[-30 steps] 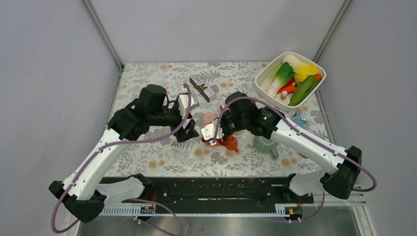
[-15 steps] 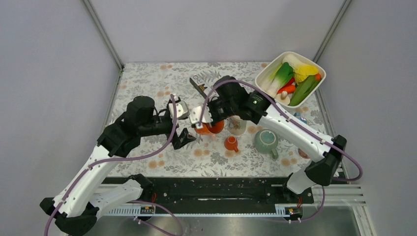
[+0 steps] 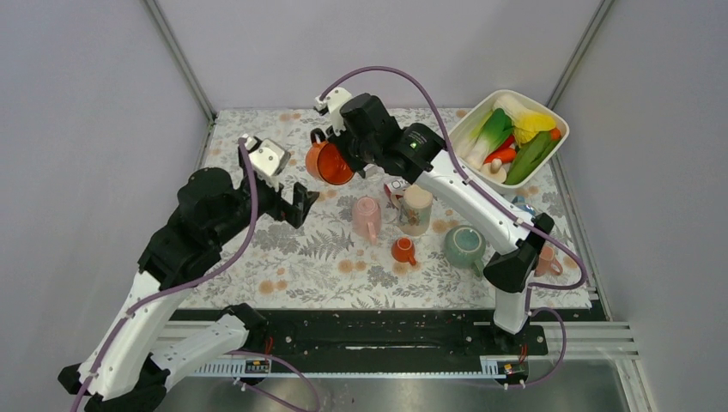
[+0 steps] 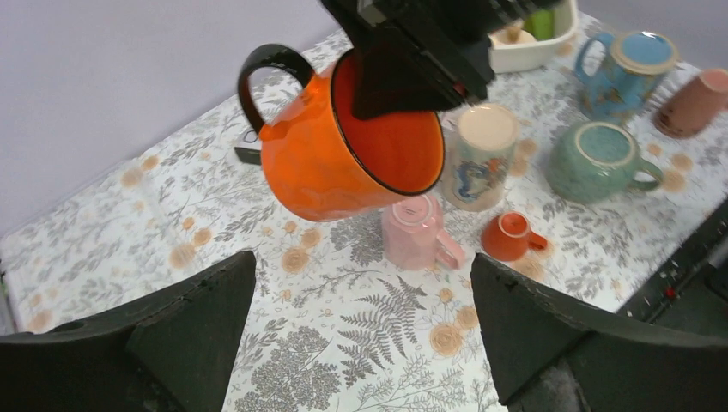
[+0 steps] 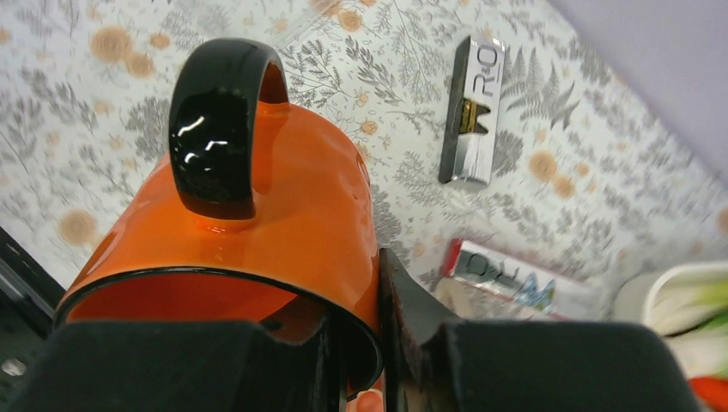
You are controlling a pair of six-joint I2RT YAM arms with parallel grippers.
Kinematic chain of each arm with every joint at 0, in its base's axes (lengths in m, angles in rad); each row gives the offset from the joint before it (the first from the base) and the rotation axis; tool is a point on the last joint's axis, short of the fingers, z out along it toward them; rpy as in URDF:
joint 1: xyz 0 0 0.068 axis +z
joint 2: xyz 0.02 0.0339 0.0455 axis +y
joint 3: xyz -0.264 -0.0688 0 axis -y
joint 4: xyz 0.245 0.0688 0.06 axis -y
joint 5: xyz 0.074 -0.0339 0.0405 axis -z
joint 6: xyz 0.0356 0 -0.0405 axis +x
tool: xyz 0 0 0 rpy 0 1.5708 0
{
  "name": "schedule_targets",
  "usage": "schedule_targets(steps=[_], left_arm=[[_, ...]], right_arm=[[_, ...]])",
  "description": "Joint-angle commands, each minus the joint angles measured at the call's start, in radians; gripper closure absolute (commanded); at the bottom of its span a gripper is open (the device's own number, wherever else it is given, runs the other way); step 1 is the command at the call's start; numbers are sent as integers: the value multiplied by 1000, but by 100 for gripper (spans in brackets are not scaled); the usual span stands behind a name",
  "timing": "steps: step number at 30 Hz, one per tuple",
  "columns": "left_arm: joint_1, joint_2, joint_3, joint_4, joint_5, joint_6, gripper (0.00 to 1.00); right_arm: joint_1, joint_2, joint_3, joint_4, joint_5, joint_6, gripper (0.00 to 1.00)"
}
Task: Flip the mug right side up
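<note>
The orange mug (image 3: 329, 163) with a black handle (image 5: 215, 129) and black rim hangs in the air over the back of the table, tilted on its side with its mouth showing in the left wrist view (image 4: 343, 163). My right gripper (image 5: 373, 330) is shut on the mug's rim, one finger inside and the other finger (image 5: 412, 318) outside the wall; from above the right gripper (image 3: 343, 148) sits just behind the mug. My left gripper (image 3: 302, 204) is below and left of the mug, apart from it, jaws wide open with only tablecloth between them (image 4: 362, 257).
Below the mug a pink mug (image 3: 367, 216) stands upside down, with a tall cream mug (image 3: 416, 209), a small orange cup (image 3: 402, 250) and a green mug (image 3: 464, 245) nearby. A white tray (image 3: 457, 130) of vegetables sits back right. Silver boxes (image 5: 470, 112) lie behind.
My right arm has lifted the orange mug off the table's middle and carried it up and toward the back left. My left gripper has pulled back to the left and opened wider.
</note>
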Motion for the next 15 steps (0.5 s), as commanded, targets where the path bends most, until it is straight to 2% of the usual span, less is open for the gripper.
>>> schedule_targets(steps=[1, 8, 12, 15], left_arm=[[3, 90, 17, 125, -136, -92, 1], [3, 218, 32, 251, -253, -99, 1], [3, 279, 31, 275, -323, -64, 19], [12, 318, 28, 267, -358, -49, 41]], right_arm=[[2, 3, 63, 60, 128, 356, 100], [3, 9, 12, 113, 123, 450, 100], [4, -10, -41, 165, 104, 477, 100], [3, -22, -71, 201, 93, 490, 100]])
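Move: The orange mug, held in the air by the right hand, lies about 10 cm ahead of the left hand, 5 cm to its right and some 2 cm below. From the left hand, the pink mug on the table is 9 cm ahead, 11 cm right and 30 cm down; the black-and-silver box is 30 cm ahead, 7 cm right and 34 cm down. From the right hand, pinching the rim, the orange mug's middle is about 2 cm back, 4 cm left and 1 cm below. The left hand reaches forward about 9 cm to the orange mug, sinking some 4 cm and swinging about 15 degrees counter-clockwise, and its wide-open fingers begin to close near the end, one tip by the mug's base end and the other before its mouth. The right hand keeps its pinch on the rim wall and stays nearly in place, lowering the mug about 3 cm while turning it clockwise and tipping its own fingers farther down. ##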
